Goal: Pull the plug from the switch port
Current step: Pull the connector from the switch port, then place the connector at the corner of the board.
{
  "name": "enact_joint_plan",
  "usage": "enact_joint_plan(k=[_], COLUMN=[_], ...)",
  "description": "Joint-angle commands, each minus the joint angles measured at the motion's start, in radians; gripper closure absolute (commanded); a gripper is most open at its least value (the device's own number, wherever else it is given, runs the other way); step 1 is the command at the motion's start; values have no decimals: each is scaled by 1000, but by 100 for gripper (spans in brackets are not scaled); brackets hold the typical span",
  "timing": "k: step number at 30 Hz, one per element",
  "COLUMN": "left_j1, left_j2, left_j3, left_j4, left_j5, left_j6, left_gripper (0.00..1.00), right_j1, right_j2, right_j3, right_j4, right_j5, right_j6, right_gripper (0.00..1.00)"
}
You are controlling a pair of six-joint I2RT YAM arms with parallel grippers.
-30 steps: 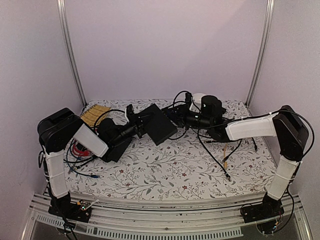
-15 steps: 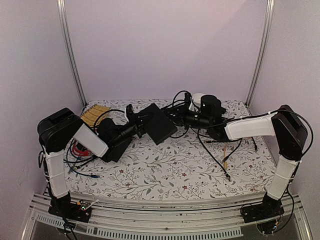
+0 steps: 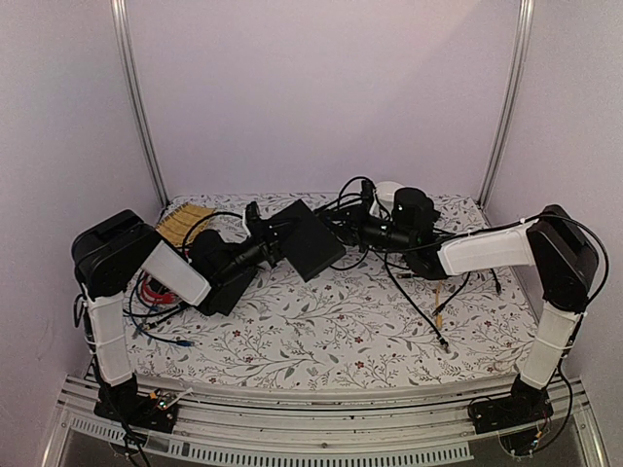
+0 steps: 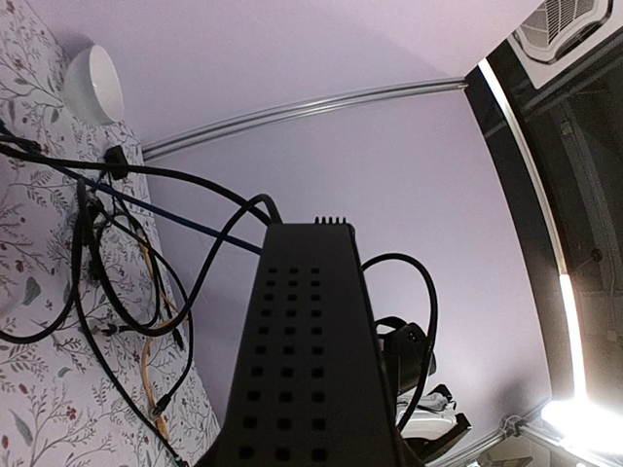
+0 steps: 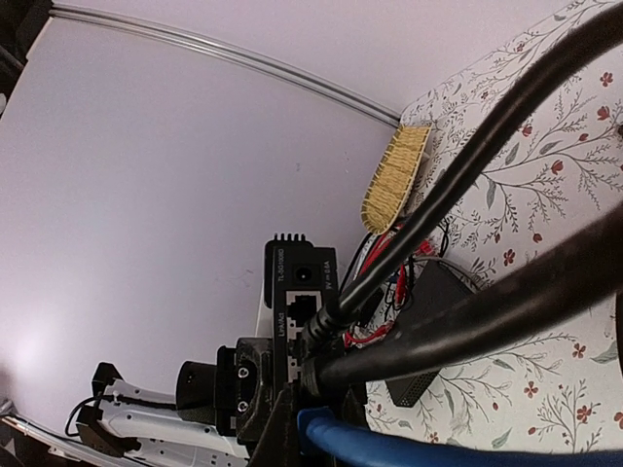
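The switch (image 3: 310,238) is a flat black box held tilted above the table, with my left gripper (image 3: 276,245) shut on its left end. In the left wrist view its vented face (image 4: 310,360) fills the lower middle and hides the fingers. The right wrist view shows its port edge (image 5: 295,292) with two black cables (image 5: 458,175) and a blue one (image 5: 389,449) plugged in. My right gripper (image 5: 316,428) sits against that edge, shut on the blue cable's plug (image 5: 313,426). From above, the right gripper (image 3: 352,232) meets the switch's right side.
A white bowl (image 3: 386,192) stands at the back. A straw brush (image 3: 185,222) lies at the back left. A thinner black slab (image 3: 229,284) and red wires (image 3: 154,290) sit under the left arm. Loose cables (image 3: 428,302) trail over the right half of the flowered cloth.
My right wrist has stayed in place. The left arm and the switch have stayed where they were.
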Motion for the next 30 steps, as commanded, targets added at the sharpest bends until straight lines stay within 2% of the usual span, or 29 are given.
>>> enact_joint_plan(k=[1, 20, 30], left_j1=[-8, -6, 17], left_j2=[-73, -121, -138], left_j3=[-11, -81, -96], left_j4=[214, 164, 116], left_j5=[-55, -130, -162], left_j6=[2, 50, 93], left_gripper=[100, 100, 100], right_j1=[-31, -139, -282], right_j2=[-13, -139, -295], right_j3=[-41, -145, -241], right_j4=[118, 112, 42], right_j5=[-10, 11, -69], right_j6=[12, -19, -53], right_gripper=[98, 98, 98])
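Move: The blue plug is already pinched between the right fingertips, in its port on the switch's right-hand edge. From the right hand the switch's middle lies about 4 cm left and 4 cm back, while the neighbouring black plugs sit roughly 2 cm farther out and 1 cm left, all at about its height. The left hand holds the switch's opposite side; the blue plug lies about 10 cm right and 3 cm ahead of that hand. Right hand pulls the pinched blue plug some 12 cm right, rising late; the left draws the switch leftward. ##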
